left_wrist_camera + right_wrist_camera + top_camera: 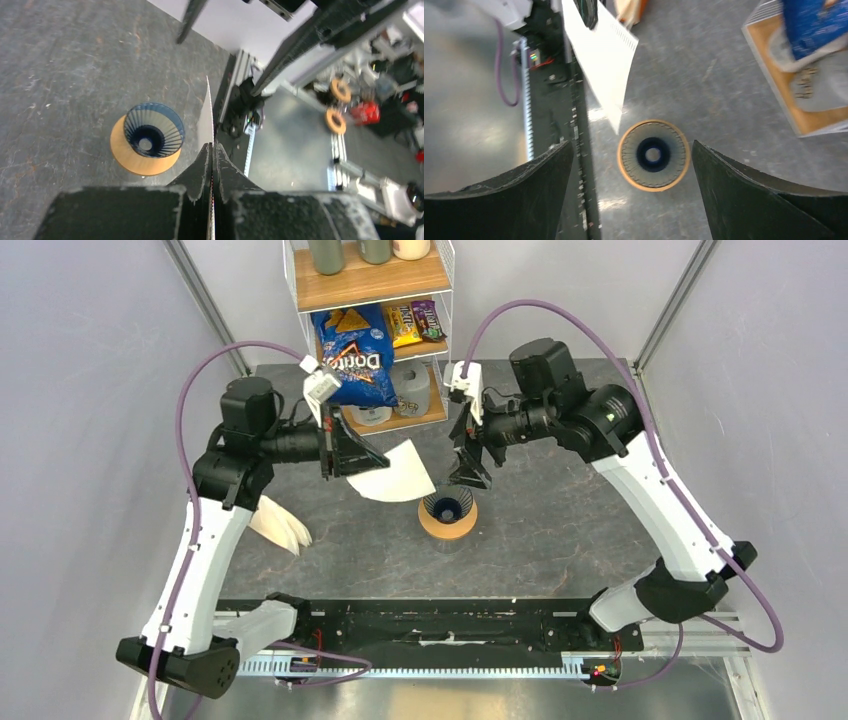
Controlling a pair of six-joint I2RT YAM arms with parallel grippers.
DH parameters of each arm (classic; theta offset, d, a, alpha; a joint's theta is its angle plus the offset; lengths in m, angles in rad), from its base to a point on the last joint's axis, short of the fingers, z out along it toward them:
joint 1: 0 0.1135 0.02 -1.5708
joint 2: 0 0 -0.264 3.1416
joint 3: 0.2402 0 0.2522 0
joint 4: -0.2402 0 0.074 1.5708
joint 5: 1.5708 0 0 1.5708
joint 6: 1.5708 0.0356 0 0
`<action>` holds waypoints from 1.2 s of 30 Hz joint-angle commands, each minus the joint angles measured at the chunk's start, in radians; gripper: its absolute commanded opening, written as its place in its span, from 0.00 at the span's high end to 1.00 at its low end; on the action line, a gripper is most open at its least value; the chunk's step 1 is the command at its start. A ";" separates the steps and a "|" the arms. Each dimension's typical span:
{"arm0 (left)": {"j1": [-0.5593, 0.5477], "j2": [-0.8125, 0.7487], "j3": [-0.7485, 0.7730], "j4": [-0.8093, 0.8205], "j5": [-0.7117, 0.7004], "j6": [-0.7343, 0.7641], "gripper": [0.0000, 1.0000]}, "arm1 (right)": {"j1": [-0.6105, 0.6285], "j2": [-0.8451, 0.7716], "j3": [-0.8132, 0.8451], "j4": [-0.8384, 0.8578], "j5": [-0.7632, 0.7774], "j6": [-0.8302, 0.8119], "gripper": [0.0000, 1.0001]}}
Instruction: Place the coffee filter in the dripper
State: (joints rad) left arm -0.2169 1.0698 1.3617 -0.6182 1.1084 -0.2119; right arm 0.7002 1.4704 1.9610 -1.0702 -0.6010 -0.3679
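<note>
The white coffee filter (397,475) hangs flat in the air, with my left gripper (358,462) shut on its left edge, up and left of the dripper. In the left wrist view my left gripper (213,147) pinches the coffee filter (205,117), which shows edge-on. The dark blue ribbed dripper (447,507) sits in a round wooden ring (447,529) on the table, and nothing is in it. My right gripper (467,480) hovers open just above and behind the dripper. From the right wrist, the dripper (653,155) lies below my right gripper (631,144), and the coffee filter (599,55) is at the upper left.
A fanned bundle of cream filters (281,525) lies by the left arm. A wire shelf (372,280) with a blue chip bag (356,358) stands at the back. The black rail (430,625) runs along the near edge.
</note>
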 commanded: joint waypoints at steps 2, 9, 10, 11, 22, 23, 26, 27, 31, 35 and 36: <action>-0.151 0.027 0.057 -0.211 -0.054 0.336 0.98 | 0.000 0.044 0.054 -0.119 -0.210 0.019 0.07; -0.237 0.062 0.101 -0.230 -0.108 0.354 0.98 | 0.026 0.083 0.066 -0.124 -0.317 0.057 0.26; -0.243 0.067 0.106 -0.231 -0.106 0.351 0.98 | 0.034 0.086 0.067 -0.132 -0.325 0.047 0.28; -0.249 0.076 0.110 -0.232 -0.107 0.350 0.98 | 0.045 0.089 0.067 -0.140 -0.330 0.038 0.28; -0.275 0.089 0.124 -0.219 -0.088 0.347 0.98 | 0.080 0.104 0.043 -0.081 -0.260 0.054 0.98; -0.272 0.085 0.118 -0.185 -0.104 0.311 0.95 | 0.078 0.103 0.045 -0.067 -0.255 0.070 1.00; -0.126 0.048 0.058 0.037 -0.085 0.065 0.55 | 0.038 0.084 0.029 0.057 -0.264 0.189 1.00; -0.033 0.019 -0.002 0.199 -0.033 -0.119 0.48 | 0.006 0.073 0.015 0.123 -0.270 0.249 1.00; 0.330 -0.026 -0.210 1.046 0.028 -0.756 0.18 | -0.112 0.006 -0.081 0.547 -0.274 0.569 1.00; 0.344 -0.032 -0.280 1.205 0.018 -0.905 0.14 | -0.160 -0.054 -0.193 0.947 -0.167 0.783 1.00; 0.297 -0.049 -0.285 1.161 0.001 -0.863 0.14 | -0.161 -0.052 -0.196 1.001 -0.144 0.814 1.00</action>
State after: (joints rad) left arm 0.1509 1.0782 1.1141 0.1673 1.0760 -0.7818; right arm 0.5495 1.4868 1.8042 -0.5549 -0.8246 0.1650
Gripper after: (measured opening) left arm 0.852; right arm 0.007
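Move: The left fingers already hold the coffee filter, its middle about 3 cm to their right, 2 cm back and 1 cm down. From the open right hand the filter is roughly 10 cm to the left, 3 cm back and 1 cm lower. The dripper stands about 2 cm ahead of the right hand, 2 cm to its left and 26 cm down; from the left hand it is 2 cm ahead and 12 cm to the right. Back and slightly down, the left hand brings the filter about 4 cm rightward while the right hand comes back some 6 cm and a little left and down, narrows and pinches the filter. The left fingers then open wide, let go and withdraw forward and left; the right carries the filter roughly 11 cm forward and 6 cm up, its wrist turning as it goes. ##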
